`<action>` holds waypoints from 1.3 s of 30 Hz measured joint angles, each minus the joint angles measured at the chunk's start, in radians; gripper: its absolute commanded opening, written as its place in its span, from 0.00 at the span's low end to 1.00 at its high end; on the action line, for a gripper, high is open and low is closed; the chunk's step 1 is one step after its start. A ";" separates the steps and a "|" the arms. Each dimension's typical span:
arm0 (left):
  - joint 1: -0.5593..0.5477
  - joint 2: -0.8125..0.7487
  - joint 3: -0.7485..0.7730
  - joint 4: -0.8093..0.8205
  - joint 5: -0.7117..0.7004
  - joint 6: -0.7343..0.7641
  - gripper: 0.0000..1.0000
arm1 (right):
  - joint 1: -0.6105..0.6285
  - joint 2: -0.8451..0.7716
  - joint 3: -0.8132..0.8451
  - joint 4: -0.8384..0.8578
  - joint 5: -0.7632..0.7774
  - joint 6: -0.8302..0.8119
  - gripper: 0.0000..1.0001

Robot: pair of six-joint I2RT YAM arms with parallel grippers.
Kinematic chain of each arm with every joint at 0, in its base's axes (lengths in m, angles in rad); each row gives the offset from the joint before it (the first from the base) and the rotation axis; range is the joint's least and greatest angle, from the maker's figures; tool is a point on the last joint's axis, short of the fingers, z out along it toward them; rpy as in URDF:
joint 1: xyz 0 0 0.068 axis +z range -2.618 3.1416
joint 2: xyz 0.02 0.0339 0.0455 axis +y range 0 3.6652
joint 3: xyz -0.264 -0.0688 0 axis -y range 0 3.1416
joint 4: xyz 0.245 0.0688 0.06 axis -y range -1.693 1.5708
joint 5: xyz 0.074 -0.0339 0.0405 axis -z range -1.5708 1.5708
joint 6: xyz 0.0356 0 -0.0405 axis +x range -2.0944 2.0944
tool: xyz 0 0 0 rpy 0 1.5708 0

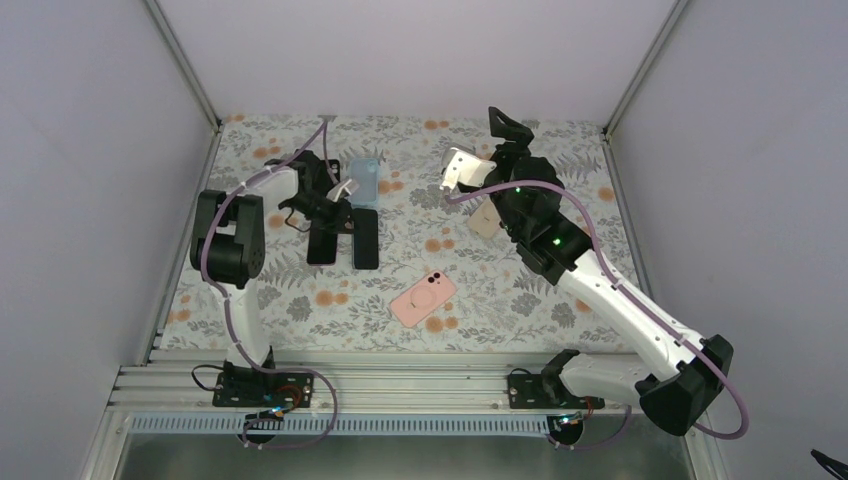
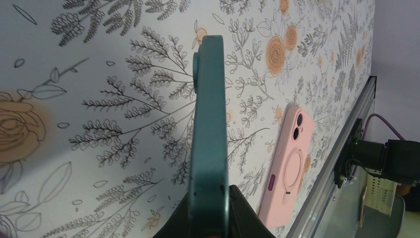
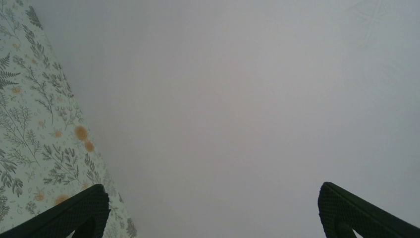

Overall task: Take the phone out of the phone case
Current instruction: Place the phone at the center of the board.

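In the left wrist view my left gripper [image 2: 210, 191] is shut on a dark teal phone. I see the phone edge-on above the floral table, with a camera bump on its left face. In the top view the left gripper [image 1: 335, 205] sits at the back left, with two dark slabs [image 1: 365, 240] just in front of it. My right gripper [image 1: 505, 125] is raised at the back right. Its fingers [image 3: 94, 203] stand wide open with nothing between them, facing the grey wall.
A pink phone case [image 1: 424, 298] [image 2: 289, 163] lies face down mid-table. A pale blue case [image 1: 365, 182] lies behind the left gripper. A beige case [image 1: 484, 222] lies partly under the right arm. Grey walls enclose three sides and a metal rail [image 1: 400, 385] runs along the near edge.
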 measured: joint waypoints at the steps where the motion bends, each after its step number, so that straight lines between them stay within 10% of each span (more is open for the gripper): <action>1: 0.001 0.009 0.010 -0.004 0.000 0.000 0.11 | 0.000 0.001 0.001 0.000 0.000 0.000 0.99; 39: 0.027 0.130 0.120 -0.012 -0.223 -0.031 0.37 | 0.000 0.020 0.032 -0.044 -0.008 0.029 0.99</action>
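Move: Just under the left hand, about 5 cm down and 2 cm to its right, is the free spot for the phone it holds by the raised left long edge, screen up and sloping down to the right. A purple-framed phone lies 9 cm left of that spot, level with it; the blue case is about 15 cm farther out and 1 cm right of it. From the right hand the spot is roughly 31 cm left, level ahead and 40 cm below. Laying the phone down, the left hand sinks about 4.5 cm while working some 3.5 cm to the left, towards the purple-framed phone, and 3 cm forward. Its wrist rolls roughly 15 degrees so the fingers point more steeply down, and they open from nearly shut to about a third, letting go of the phone and staying low over its left edge. ##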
